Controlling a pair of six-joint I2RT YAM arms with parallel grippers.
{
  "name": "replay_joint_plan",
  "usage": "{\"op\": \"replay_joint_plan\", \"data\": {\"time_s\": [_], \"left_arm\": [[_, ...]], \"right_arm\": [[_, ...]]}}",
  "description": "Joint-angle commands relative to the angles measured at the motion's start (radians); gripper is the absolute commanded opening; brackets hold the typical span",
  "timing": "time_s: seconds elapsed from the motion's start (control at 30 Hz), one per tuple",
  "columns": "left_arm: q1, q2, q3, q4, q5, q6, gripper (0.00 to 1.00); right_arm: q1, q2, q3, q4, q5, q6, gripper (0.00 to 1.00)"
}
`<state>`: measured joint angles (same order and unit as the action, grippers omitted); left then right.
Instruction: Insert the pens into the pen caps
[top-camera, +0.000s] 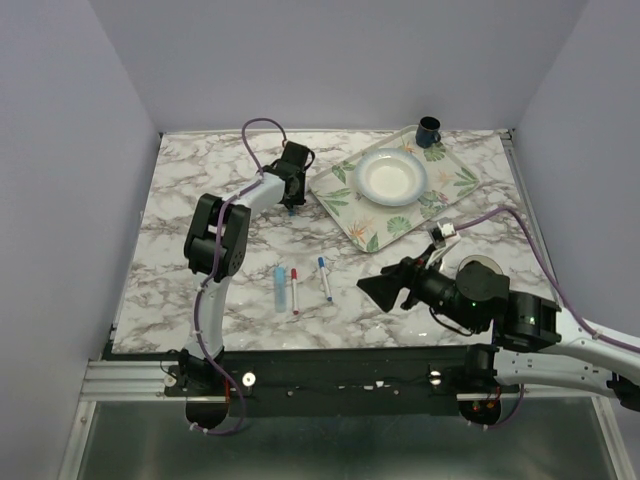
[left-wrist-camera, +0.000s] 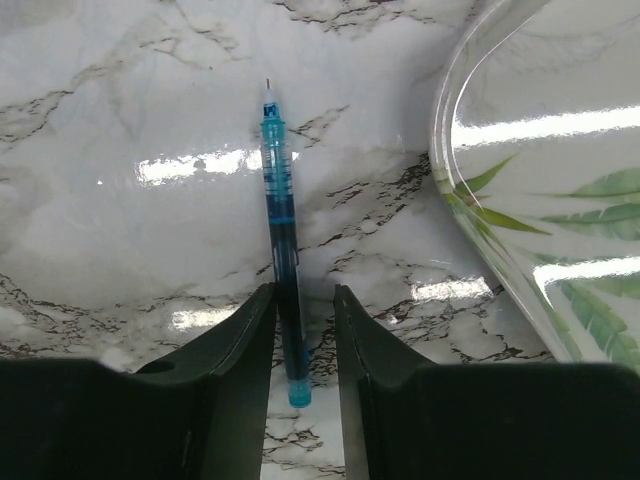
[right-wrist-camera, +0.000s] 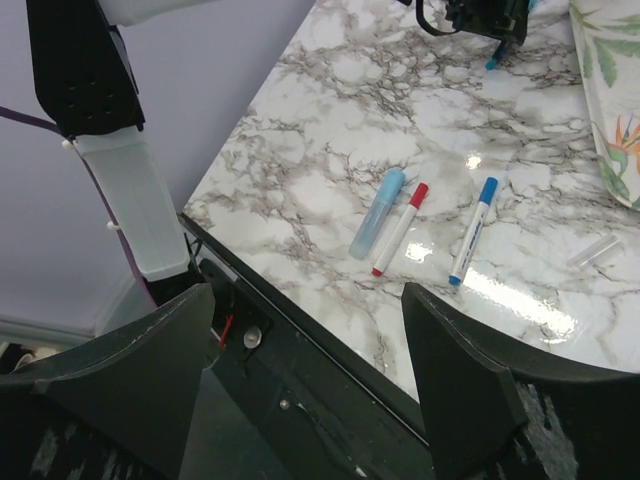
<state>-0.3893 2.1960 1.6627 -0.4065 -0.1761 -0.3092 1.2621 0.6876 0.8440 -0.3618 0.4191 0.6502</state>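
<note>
A slim translucent blue pen (left-wrist-camera: 279, 215) lies on the marble table, its fine tip pointing away. My left gripper (left-wrist-camera: 304, 292) straddles its rear half. The left finger touches the barrel, a narrow gap stays at the right finger, and the pen rests on the table. From above, this gripper (top-camera: 291, 195) is just left of the tray. Three more pens lie side by side in the middle: a thick light blue one (top-camera: 277, 287), a red-ended one (top-camera: 295, 291) and a blue-ended one (top-camera: 325, 279). My right gripper (right-wrist-camera: 308, 300) hangs wide open and empty over the near table edge. One loose pen cap shows.
A leaf-patterned tray (top-camera: 335, 205) at the back right holds a white bowl (top-camera: 390, 178) and a dark blue mug (top-camera: 428, 130). Its clear rim (left-wrist-camera: 450, 150) runs close to the right of the left gripper. A small clear pen cap lies right of the blue-ended pen.
</note>
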Motion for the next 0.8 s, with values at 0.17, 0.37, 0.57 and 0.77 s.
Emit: {"op": "replay_joint_plan", "data": {"time_s": [0.17,0.37,0.57,0.77], "left_arm": [[-0.002,0.035,0.008,-0.066,0.033,-0.021,0.21],[-0.002,-0.066,-0.090,-0.023,0.081,-0.028,0.00],[-0.002,-0.302,-0.263,0.084,0.251,-0.041,0.00],[-0.008,-0.605,-0.473,0.188,0.550,-0.076,0.00]], "right_arm": [[0.003,-0.017,0.043,-0.032,0.015,-0.009,0.83],[0.003,-0.016,0.017,-0.026,0.033,0.015,0.83],[0.003,-0.003,0.027,-0.029,0.040,0.049,0.82],[0.003,0.024,0.041,-0.032,0.142,0.078,0.82]]}}
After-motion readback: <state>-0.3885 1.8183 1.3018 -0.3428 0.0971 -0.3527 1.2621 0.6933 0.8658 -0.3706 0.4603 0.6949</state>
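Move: The blue pen lies between my left hand's open fingers, nearer the left one, tip pointing forward; its middle is about 2 cm ahead, 1 cm left and 1 cm down. The tray is centred some 32 cm right and 6 ahead, with the plate on it 31 right and 10 ahead. The blue marker lies about 24 cm back and 11 right, the red marker 27 back and 2 right. From my right hand the pen is roughly 38 cm ahead, 23 left and 28 below. I hold my left hand almost still, low over the table, while its fingers close on the rear half of the blue pen. Once they grip, I draw the pen back about 8 cm towards the markers, nearly level at first, then climbing some 6 cm with a slight drift right, the hand rolling about 15 degrees, left side down. ##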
